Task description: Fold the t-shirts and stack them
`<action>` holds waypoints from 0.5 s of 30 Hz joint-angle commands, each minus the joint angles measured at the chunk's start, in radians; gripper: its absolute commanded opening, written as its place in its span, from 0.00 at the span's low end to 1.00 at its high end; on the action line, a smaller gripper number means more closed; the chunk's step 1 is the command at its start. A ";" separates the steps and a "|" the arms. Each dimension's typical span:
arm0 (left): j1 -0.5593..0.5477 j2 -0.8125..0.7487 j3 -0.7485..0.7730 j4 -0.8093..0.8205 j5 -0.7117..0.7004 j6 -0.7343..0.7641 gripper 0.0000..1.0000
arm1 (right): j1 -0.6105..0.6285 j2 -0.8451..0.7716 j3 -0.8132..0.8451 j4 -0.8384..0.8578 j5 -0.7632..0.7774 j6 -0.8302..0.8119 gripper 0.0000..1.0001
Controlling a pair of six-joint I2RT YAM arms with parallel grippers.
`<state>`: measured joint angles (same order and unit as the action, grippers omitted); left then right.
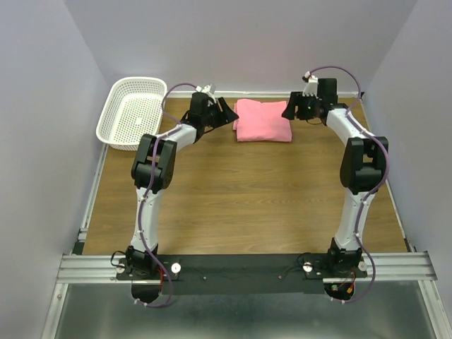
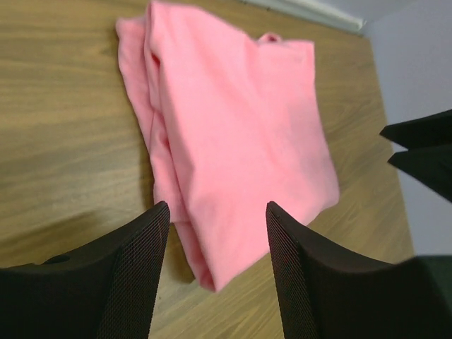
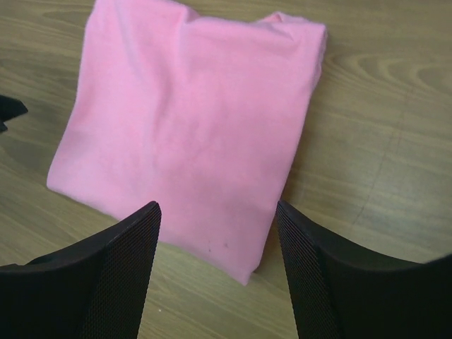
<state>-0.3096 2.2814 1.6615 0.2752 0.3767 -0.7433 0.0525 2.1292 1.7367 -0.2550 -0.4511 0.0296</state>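
Observation:
The pink t-shirt lies folded into a compact rectangle at the far middle of the wooden table. My left gripper hovers just off its left edge, and my right gripper just off its right edge. In the left wrist view the t-shirt shows its layered fold edge, and the left gripper stands open above the near corner, holding nothing. In the right wrist view the t-shirt lies flat, with the right gripper open above its near corner, nothing between its fingers.
A white plastic mesh basket stands at the far left of the table, beside the left arm. Grey walls close in the table at the back and both sides. The right gripper's black tips show at the right of the left wrist view.

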 commanded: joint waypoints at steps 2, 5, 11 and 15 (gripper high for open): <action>-0.025 0.049 0.046 -0.140 0.008 0.110 0.66 | -0.011 0.049 -0.040 0.000 0.042 0.139 0.74; -0.032 0.081 0.070 -0.162 0.005 0.122 0.66 | -0.011 0.063 -0.037 0.000 0.046 0.153 0.74; -0.049 0.159 0.150 -0.212 0.054 0.128 0.66 | -0.017 0.109 -0.043 -0.006 0.048 0.245 0.76; -0.062 0.191 0.199 -0.215 0.125 0.125 0.64 | -0.017 0.136 -0.042 -0.012 0.046 0.283 0.76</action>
<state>-0.3527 2.4332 1.8194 0.1040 0.4168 -0.6392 0.0437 2.2288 1.7058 -0.2562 -0.4191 0.2470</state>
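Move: Folded flat near the table's far edge, the t-shirt lies some 10 cm below both open hands. Its middle is about 4 cm ahead and 12 cm right of the left hand, and about 4 cm ahead and 9 cm left of the right hand. Its near left corner is 4 cm back and 2 cm right of the left hand; its near right corner is 4 cm back and 1 cm right of the right hand. The white basket stands some 35 cm left and 7 cm ahead of the left hand. Sinking together onto the two sides of the t-shirt, both hands keep their fingers open: the left drops about 6 cm while working some 3 cm to the right, over the doubled left edge. The right goes down about 6.5 cm almost in place, towards the near right corner, tipping its fingers down some 15 degrees with a slight clockwise turn. Contact can't be made out. ##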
